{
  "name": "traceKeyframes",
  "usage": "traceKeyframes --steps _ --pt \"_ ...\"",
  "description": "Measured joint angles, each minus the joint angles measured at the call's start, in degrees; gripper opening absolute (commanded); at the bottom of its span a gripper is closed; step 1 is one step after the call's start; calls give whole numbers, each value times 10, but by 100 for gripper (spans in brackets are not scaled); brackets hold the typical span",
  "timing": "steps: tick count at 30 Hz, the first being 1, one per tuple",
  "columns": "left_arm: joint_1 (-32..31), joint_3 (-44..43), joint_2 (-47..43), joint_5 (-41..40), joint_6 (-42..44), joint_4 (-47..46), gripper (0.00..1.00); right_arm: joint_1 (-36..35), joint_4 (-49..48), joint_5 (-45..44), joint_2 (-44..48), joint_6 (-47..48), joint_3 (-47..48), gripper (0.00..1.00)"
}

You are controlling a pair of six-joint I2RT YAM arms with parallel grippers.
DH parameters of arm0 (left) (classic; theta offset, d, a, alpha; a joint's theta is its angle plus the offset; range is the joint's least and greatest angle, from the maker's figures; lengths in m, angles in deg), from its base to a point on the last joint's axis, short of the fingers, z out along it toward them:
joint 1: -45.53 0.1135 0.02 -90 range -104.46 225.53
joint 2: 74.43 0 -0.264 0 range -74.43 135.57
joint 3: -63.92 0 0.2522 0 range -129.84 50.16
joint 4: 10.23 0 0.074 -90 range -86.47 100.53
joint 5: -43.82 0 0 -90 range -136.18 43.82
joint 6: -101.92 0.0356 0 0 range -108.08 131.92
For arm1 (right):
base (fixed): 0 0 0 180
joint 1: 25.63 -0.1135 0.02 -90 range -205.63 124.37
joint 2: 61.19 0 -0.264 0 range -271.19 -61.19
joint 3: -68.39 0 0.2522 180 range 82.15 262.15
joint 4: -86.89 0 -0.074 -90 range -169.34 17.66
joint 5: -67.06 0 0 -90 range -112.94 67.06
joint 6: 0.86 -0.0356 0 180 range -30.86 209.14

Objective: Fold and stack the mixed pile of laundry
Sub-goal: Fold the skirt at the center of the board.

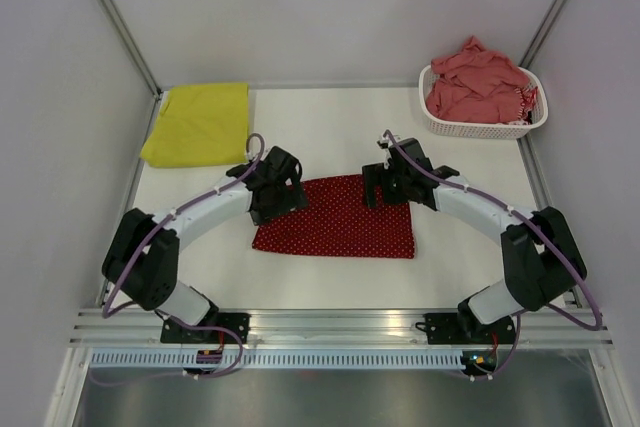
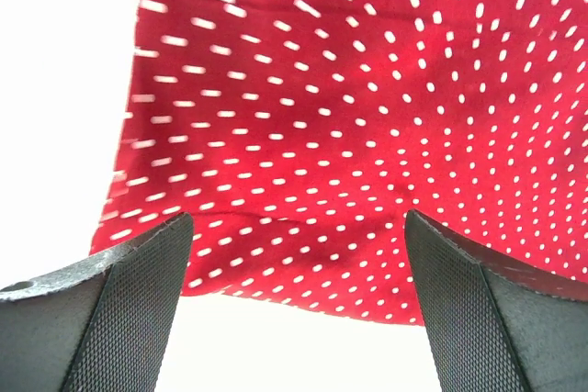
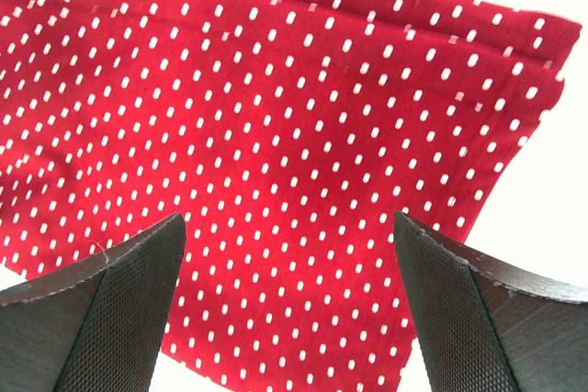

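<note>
A dark red white-dotted cloth point(image 1: 340, 219) lies folded flat at the table's middle. My left gripper point(image 1: 283, 187) hovers over its far left corner, jaws wide open and empty; in the left wrist view the cloth point(image 2: 349, 117) fills the frame with its edge between the fingers point(image 2: 138, 309). My right gripper point(image 1: 385, 184) hangs open over the far right edge, and the cloth point(image 3: 276, 135) spreads beneath its fingers point(image 3: 459, 319). A yellow-green garment point(image 1: 198, 123) lies folded at the far left. Salmon-pink clothes point(image 1: 478, 81) are heaped in the basket.
The white perforated basket point(image 1: 480, 129) stands at the far right corner. Grey walls enclose the table on three sides, with metal posts at the back corners. A metal rail point(image 1: 340, 322) runs along the near edge by the arm bases.
</note>
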Motion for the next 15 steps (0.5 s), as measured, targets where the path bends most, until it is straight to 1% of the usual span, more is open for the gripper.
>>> traceKeyframes --steps 3,6,8,12,13,15 --pt "7 2 -38 -41 6 19 100 0 -3 11 23 0 -26 98" --pt "27 17 -53 -57 39 15 100 0 -3 19 32 0 -45 98" --pt "52 37 -49 -51 67 0 100 0 -3 23 36 1 -54 98" --pt "97 63 -12 -50 106 -19 99 0 -1 30 48 4 -60 98" --pt "105 70 -1 -44 115 -28 98 0 -1 31 51 5 -60 98" --pt "117 78 14 -24 124 -41 90 0 -2 34 57 6 -60 98"
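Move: Some 7 cm to the left of the left hand and 5 cm below it, about level fore and aft, is the middle of the skirt's left edge; the skirt's middle lies roughly 17 cm to the hand's right and 2 cm nearer the base. The folded yellow garment is about 26 cm left and 25 cm farther out. From the right hand, that left edge is some 38 cm left and 4 cm back. Hopping about 8.5 cm to the left, the left hand rises slightly, then sinks about 6 cm from its peak to bring its open fingers astride the skirt's left edge, one over bare board and the other over cloth, its left side rolling up some 10 degrees. The open right hand draws back about 3 cm above the skirt's right part, then slows to a halt. ##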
